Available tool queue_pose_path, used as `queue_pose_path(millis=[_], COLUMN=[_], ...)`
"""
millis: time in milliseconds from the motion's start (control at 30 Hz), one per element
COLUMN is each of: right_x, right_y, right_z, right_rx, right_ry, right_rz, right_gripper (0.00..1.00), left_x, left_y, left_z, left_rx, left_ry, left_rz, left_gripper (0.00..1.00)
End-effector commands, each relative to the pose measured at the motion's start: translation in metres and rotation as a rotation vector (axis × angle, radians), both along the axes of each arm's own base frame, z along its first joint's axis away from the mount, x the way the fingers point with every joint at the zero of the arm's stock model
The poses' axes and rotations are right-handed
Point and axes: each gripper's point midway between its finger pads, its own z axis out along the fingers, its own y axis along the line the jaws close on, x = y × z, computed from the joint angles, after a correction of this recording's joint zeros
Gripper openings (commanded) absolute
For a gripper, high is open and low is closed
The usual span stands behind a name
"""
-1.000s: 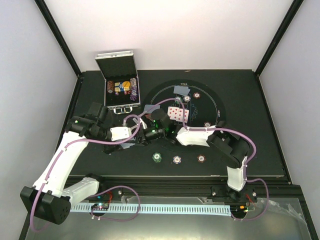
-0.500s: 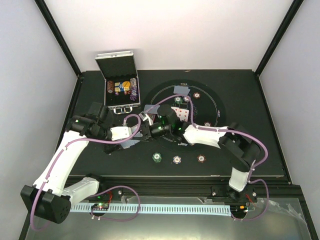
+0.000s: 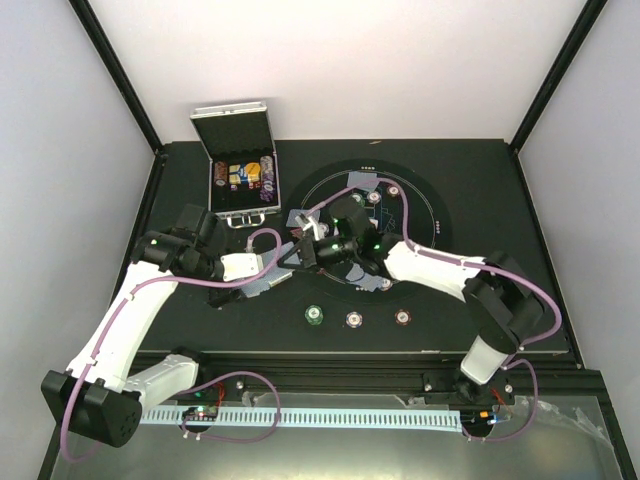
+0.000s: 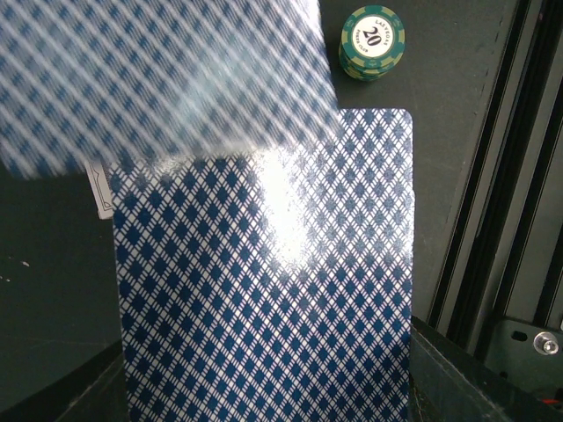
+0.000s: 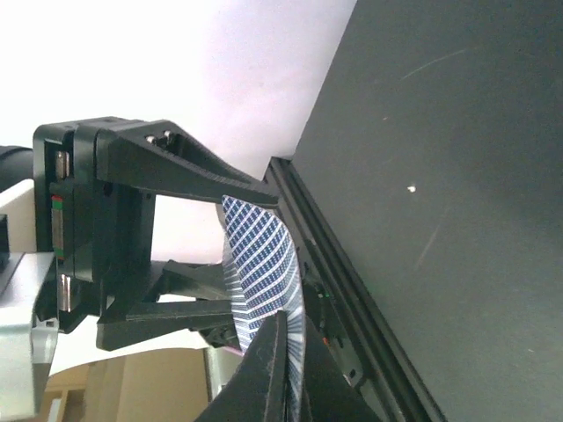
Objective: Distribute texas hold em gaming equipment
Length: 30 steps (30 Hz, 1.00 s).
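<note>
My left gripper (image 3: 274,271) is shut on a deck of blue-checked playing cards (image 4: 264,290) that fills the left wrist view. The top card (image 4: 167,79) is blurred and slid askew toward the upper left. My right gripper (image 3: 303,252) meets the left one above the table. Its fingers (image 5: 280,374) are shut on the edge of that top card (image 5: 262,255), which bows outward. A green chip (image 3: 314,315) marked 20 (image 4: 373,41), a white chip (image 3: 353,319) and a brown-red chip (image 3: 402,317) lie in a row near the front.
The round black mat (image 3: 425,205) carries a face-down card (image 3: 362,180) and chips (image 3: 393,188) at its far side. An open silver case (image 3: 240,170) with more chips stands at the back left. Another card (image 3: 297,218) lies by the mat's left rim.
My right arm, already at the left gripper, drew back slightly to the right, and its jaws went from open to shut on the deck's top card. The left arm stayed still.
</note>
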Motion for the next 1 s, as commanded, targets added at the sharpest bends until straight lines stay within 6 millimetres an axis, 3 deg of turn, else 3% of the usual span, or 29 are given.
queue_pose_path(millis=[0, 100, 267, 500, 667, 967], right_x=[0.022, 0.057, 0.131, 0.198, 0.227, 0.232], right_y=[-0.036, -0.079, -0.18, -0.24, -0.246, -0.236], right_z=[-0.007, -0.01, -0.028, -0.032, -0.047, -0.107], right_rx=[-0.094, -0.263, -0.875, -1.407, -1.637, -1.664], right_ry=[-0.046, -0.147, -0.534, -1.032, -1.272, -1.315], right_rz=[-0.079, -0.202, -0.459, -0.452, -0.33, -0.117], right_gripper=[0.01, 0.01, 0.01, 0.01, 0.01, 0.01], left_x=[0.002, 0.001, 0.001, 0.001, 0.001, 0.003], left_y=[-0.003, -0.003, -0.004, -0.005, -0.003, -0.003], left_z=[0.014, 0.014, 0.014, 0.014, 0.011, 0.011], left_rx=[-0.02, -0.02, -0.029, -0.035, -0.023, -0.02], left_ry=[-0.037, -0.038, -0.032, -0.028, -0.032, -0.03], left_rz=[-0.012, -0.012, -0.012, -0.008, -0.004, 0.001], left_gripper=[0.02, 0.01, 0.02, 0.02, 0.02, 0.02])
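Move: The right hand already holds a drawn card; the free felt right of the diamond cards lies roughly 21 cm ahead, 24 cm right and 17 below. The diamond cards are about 20 ahead and 18 right; the green 20 stack 29 ahead and 18 right, the blue 10 stack 29 ahead and 22 right. From the deck-holding left hand, that felt is some 27 cm ahead and 34 right, 14 below. Right hand swings its pinched card about 30 cm forward-right, then down, turning fingers from leftward to forward-down. ##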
